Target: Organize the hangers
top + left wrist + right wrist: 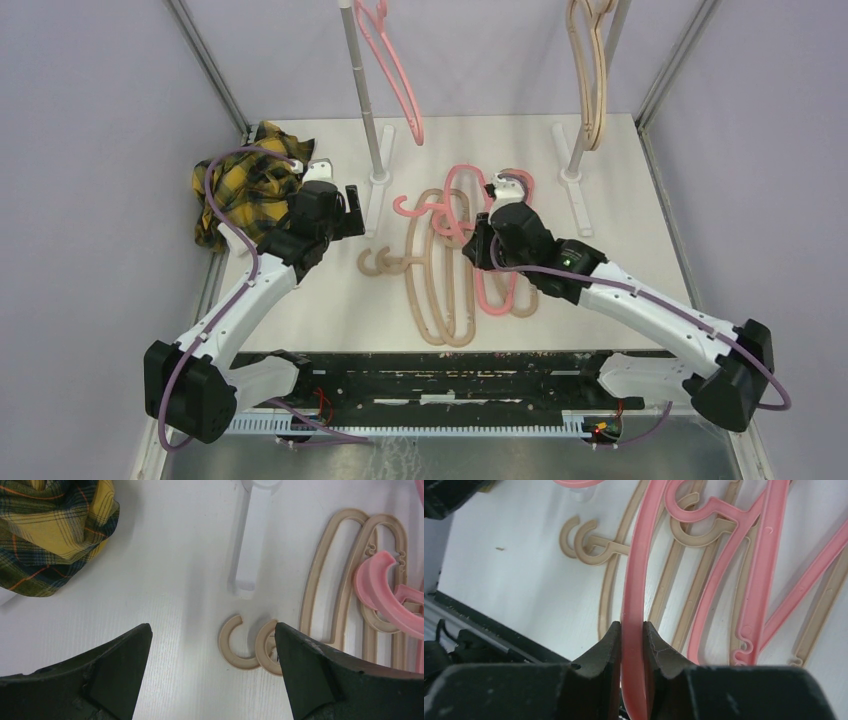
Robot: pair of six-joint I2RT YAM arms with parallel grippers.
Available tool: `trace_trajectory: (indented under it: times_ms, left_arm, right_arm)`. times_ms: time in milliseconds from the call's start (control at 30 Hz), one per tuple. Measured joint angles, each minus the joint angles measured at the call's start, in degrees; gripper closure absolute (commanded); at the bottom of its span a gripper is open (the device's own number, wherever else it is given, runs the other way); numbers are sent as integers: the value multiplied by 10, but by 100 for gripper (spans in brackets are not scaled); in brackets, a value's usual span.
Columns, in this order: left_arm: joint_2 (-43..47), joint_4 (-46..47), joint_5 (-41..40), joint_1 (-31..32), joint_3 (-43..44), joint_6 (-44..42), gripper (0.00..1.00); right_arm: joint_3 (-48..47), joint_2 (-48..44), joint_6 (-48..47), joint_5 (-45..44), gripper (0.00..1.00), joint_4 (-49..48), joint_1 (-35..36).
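Several hangers lie tangled mid-table: beige ones (440, 290) and pink ones (500, 292). One pink hanger (395, 75) hangs on the left rack and two beige hangers (590, 80) on the right rack. My right gripper (631, 627) is shut on the bar of a pink hanger (636, 580), with another pink hanger (764, 580) and beige hangers (614, 545) beneath it. In the top view the right gripper (478, 228) sits over the pile's upper part. My left gripper (212, 630) stands open and holds nothing, above the table beside two beige hooks (240, 647). It (352, 202) is left of the pile.
A yellow-black plaid cloth (245, 185) lies bunched at the table's back left, also in the left wrist view (50, 530). The left rack pole (362, 90) rises from a white foot (378, 190); the right rack's foot (578, 200) is at the back right. A black strip (440, 365) borders the near edge.
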State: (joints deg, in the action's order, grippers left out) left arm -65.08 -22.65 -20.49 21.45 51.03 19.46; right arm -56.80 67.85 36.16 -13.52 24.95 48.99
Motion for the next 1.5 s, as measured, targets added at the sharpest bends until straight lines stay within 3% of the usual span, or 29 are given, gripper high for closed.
trace_trajectory:
  times_ms: [533,633,833,1100,1300,1500]
  left_arm:
    - [0,0,3,0,0,0,1]
    - [0,0,7,0,0,0,1]
    - [0,0,7,0,0,0,1]
    - [0,0,11,0,0,0,1]
    - [0,0,11,0,0,0,1]
    - [0,0,11,0,0,0,1]
  right_arm:
    - [-32,-164,26,31,99,125,-43]
    - [-14,-144,26,44,99,114,-44]
    - [118,-104,52,92,99,59,-43]
    - [122,-94,62,96,99,31,-44]
    - [137,-3,50,96,99,-9,-44]
    - [157,91,36,94,78,-42,-44]
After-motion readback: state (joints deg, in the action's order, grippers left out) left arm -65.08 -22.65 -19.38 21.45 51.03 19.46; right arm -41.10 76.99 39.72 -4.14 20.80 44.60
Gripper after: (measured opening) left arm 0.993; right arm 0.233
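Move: The right hand already grips a pink hanger; the other pink hanger, over which it is taken, has its middle about 8 cm ahead, 9 cm to the right and some 16 cm below. The beige hanger under that one lies about 2 cm farther right, and the pair of beige hangers lies about 3 cm ahead and 5 cm left of the hand, 17 cm down. From the idle left hand the resting pink hanger is level ahead, about 34 cm right and 16 cm down. Keeping its pinch on one long side of the pink hanger, the right hand first swings it up about 7 cm and some 5 cm to the right while drawing back a little, away from the beige pair. It then turns downward and lowers the hanger about 22 cm over the other pink hanger, easing briefly partway and drifting slightly left, with the fingers tipping down some 20 degrees more and staying shut on the plastic. ##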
